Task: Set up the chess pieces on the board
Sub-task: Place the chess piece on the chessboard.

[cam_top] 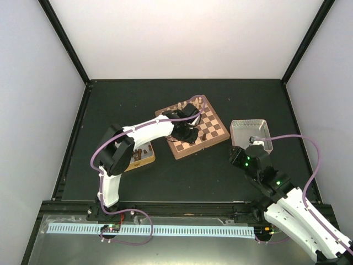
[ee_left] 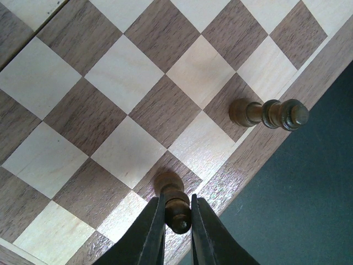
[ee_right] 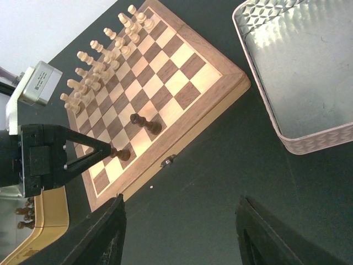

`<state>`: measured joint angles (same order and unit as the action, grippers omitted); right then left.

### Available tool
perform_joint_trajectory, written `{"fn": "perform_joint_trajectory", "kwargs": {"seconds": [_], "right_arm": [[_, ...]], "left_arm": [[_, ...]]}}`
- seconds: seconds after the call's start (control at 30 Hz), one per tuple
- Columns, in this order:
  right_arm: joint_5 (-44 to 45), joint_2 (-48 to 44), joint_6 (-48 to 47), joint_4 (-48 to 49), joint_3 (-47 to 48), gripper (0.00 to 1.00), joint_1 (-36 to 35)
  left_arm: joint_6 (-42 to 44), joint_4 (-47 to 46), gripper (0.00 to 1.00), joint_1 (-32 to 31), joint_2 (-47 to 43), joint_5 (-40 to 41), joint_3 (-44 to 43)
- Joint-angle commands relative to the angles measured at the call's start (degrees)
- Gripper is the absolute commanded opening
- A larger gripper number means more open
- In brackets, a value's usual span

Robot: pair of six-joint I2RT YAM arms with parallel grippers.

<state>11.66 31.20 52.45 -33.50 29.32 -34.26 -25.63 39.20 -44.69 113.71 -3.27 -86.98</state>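
The board [cam_top: 212, 122] lies angled in the middle of the table. My left gripper [ee_left: 177, 203] is shut on a dark-brown chess piece [ee_left: 176, 208] whose base rests on a dark square by the board's rim [ee_left: 259, 154]. A second dark chess piece [ee_left: 268, 113] stands two squares along the same edge row. From the right wrist view both dark pieces [ee_right: 146, 122] show on the board [ee_right: 182, 61], with the left gripper [ee_right: 83, 157] at the nearer one. My right gripper [ee_right: 182, 232] hangs open over bare table, nothing between its fingers [ee_right: 105, 232].
Pale chessmen [ee_right: 105, 52] fill the board's far rows. A silver metal tin [ee_right: 298, 72] sits right of the board, close to my right gripper [cam_top: 255, 142]. A yellow tin [cam_top: 144, 157] with more dark pieces [ee_right: 25, 212] lies left of the board, under the left arm.
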Motion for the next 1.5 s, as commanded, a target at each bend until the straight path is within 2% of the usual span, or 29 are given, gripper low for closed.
{"fn": "perform_joint_trajectory", "kwargs": {"seconds": [0.0, 0.23, 0.5, 1.13, 1.23, 1.37, 1.47], "right_arm": [[1.09, 0.30, -0.25, 1.24, -0.82, 0.55, 0.16], [0.16, 2.47, -0.65, 2.63, -0.32, 0.55, 0.16], [-0.01, 2.90, -0.77, 3.02, -0.41, 0.55, 0.14], [0.14, 2.74, -0.99, 2.58, -0.32, 0.55, 0.20], [0.16, 2.64, -0.99, 2.56, -0.32, 0.55, 0.17], [0.04, 2.89, -0.93, 2.83, -0.32, 0.55, 0.20], [-0.38, 3.12, -1.13, 3.27, -0.32, 0.55, 0.16]], "left_arm": [[0.46, 2.36, 0.13, 0.00, 0.71, -1.06, -2.63], [0.00, 5.68, 0.12, 0.00, 1.13, -0.86, -3.86], [0.14, 4.40, 0.18, 0.00, 1.85, -2.48, -4.07], [0.32, 2.72, 0.16, 0.04, 2.64, -1.13, -4.69], [0.32, 3.43, 0.24, 0.04, 2.46, -0.79, -5.00], [0.10, 4.27, 0.43, 0.10, 1.08, -0.17, -5.25], [0.11, 4.40, 0.53, 0.25, -0.97, 0.25, -5.60]]}}
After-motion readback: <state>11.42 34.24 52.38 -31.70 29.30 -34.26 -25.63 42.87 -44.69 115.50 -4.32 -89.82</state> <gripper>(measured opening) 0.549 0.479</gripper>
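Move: The left hand has the dark chess piece pinched near its top, its middle some 2 cm straight below the hand point, low over a dark square in the board's near row. Another dark piece stands about 5 cm to the right and 2 cm farther out; the board's near-left corner is roughly 7 cm left and 6 cm back. From the right hand, the pinched piece lies about 9 cm ahead, 14 cm left and 11 cm down. Still pinching the dark chess piece by its top, the left hand eases back a little under 1 cm, then sinks about half a centimetre to set it on its dark square, the wrist tilting only a few degrees. It then all but stands still and opens the fingers to about half, letting go of the piece without lifting away. ##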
